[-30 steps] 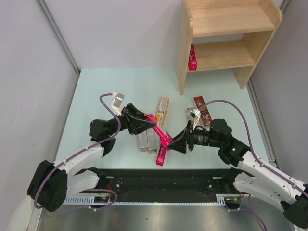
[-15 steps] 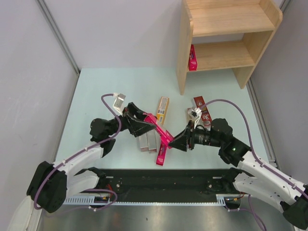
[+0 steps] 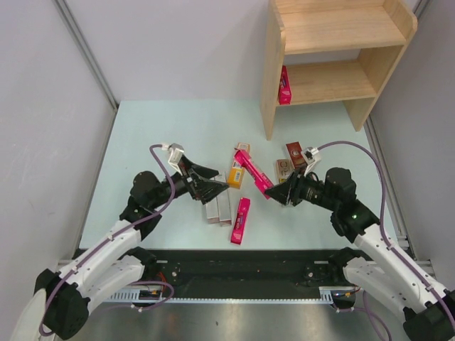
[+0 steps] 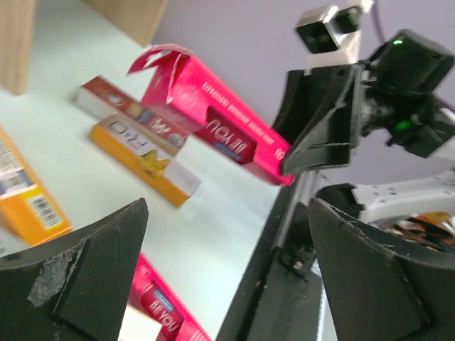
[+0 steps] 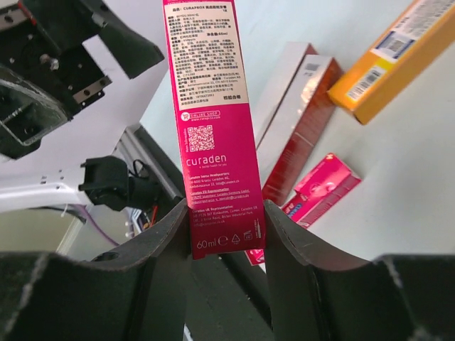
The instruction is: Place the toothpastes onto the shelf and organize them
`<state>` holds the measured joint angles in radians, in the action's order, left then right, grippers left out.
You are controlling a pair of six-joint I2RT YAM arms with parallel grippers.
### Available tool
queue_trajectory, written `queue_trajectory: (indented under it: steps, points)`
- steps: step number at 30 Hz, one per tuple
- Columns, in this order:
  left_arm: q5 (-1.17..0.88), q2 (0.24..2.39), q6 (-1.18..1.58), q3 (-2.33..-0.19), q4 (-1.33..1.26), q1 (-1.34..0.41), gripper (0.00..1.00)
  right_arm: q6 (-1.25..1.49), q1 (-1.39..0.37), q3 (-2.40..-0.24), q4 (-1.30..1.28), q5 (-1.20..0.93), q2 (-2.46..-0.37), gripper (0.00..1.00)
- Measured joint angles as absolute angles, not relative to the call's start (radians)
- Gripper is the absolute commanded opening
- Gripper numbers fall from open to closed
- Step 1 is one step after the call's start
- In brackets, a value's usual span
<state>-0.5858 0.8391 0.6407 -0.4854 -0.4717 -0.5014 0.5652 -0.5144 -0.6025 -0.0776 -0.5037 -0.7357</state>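
My right gripper (image 3: 274,190) is shut on one end of a magenta toothpaste carton (image 3: 252,170), held off the table; in the right wrist view that carton (image 5: 210,106) sits between both fingers (image 5: 163,241). To its left my left gripper (image 3: 213,181) stands open and empty, apart from the carton (image 4: 213,124). On the table lie an orange-yellow carton (image 3: 238,174), two silver-grey ones (image 3: 219,206), another magenta one (image 3: 241,220), a gold-tan one (image 3: 284,170) and a dark red one (image 3: 295,155). The wooden shelf (image 3: 334,42) stands at the far right with one magenta carton (image 3: 284,85) on its lower board.
The shelf's left side panel (image 3: 270,78) reaches down to the table just beyond the loose cartons. A black rail (image 3: 234,273) runs along the near edge between the arm bases. Grey walls close in on the left and right.
My left gripper has opened, let go of the magenta carton and drawn back to the left. My right gripper has closed on that carton and carried it towards the far side and to the right.
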Motion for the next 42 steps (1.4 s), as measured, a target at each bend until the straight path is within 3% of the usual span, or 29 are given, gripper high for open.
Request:
queue_trajectory:
  steps: [19, 28, 42]
  points:
    - [-0.035, 0.771, 0.522, -0.487, -0.036, -0.501, 1.0, 0.622, -0.109, -0.644, -0.181, -0.514, -0.744, 0.17]
    - [-0.005, 0.761, 0.524, -0.417, -0.065, -0.515, 1.0, 0.635, 0.004, -0.79, -0.178, -0.519, -0.846, 0.17]
    - [-0.045, 0.743, 0.524, -0.366, -0.139, -0.599, 1.0, 0.656, 0.055, -1.102, -0.073, -0.474, -1.246, 0.17]
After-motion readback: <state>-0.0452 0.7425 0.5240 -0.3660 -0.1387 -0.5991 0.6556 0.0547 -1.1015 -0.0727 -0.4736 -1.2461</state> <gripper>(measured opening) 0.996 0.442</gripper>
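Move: The right hand already grips the near end of a pink toothpaste. Its goal, the free spot on the lower shelf board, lies about 33 cm ahead, 12 to the right and 2 up, with the shelved pink toothpaste some 7 cm left of that spot. Roughly 17 cm below this hand, the silver-gold box is 13 ahead and 7 right. From the empty left hand, that spot is about 32 cm ahead and 27 right, 2 lower. Forward and to the right, the right hand carries the gripped pink toothpaste away from the left hand to the lower shelf opening, about 20 cm out and 15 across; it dips slightly, then climbs some 7 cm overall while turning clockwise about 35 degrees. The open left hand sinks about 11 cm and swings left over the white boxes, turning counter-clockwise, then eases back slightly. ##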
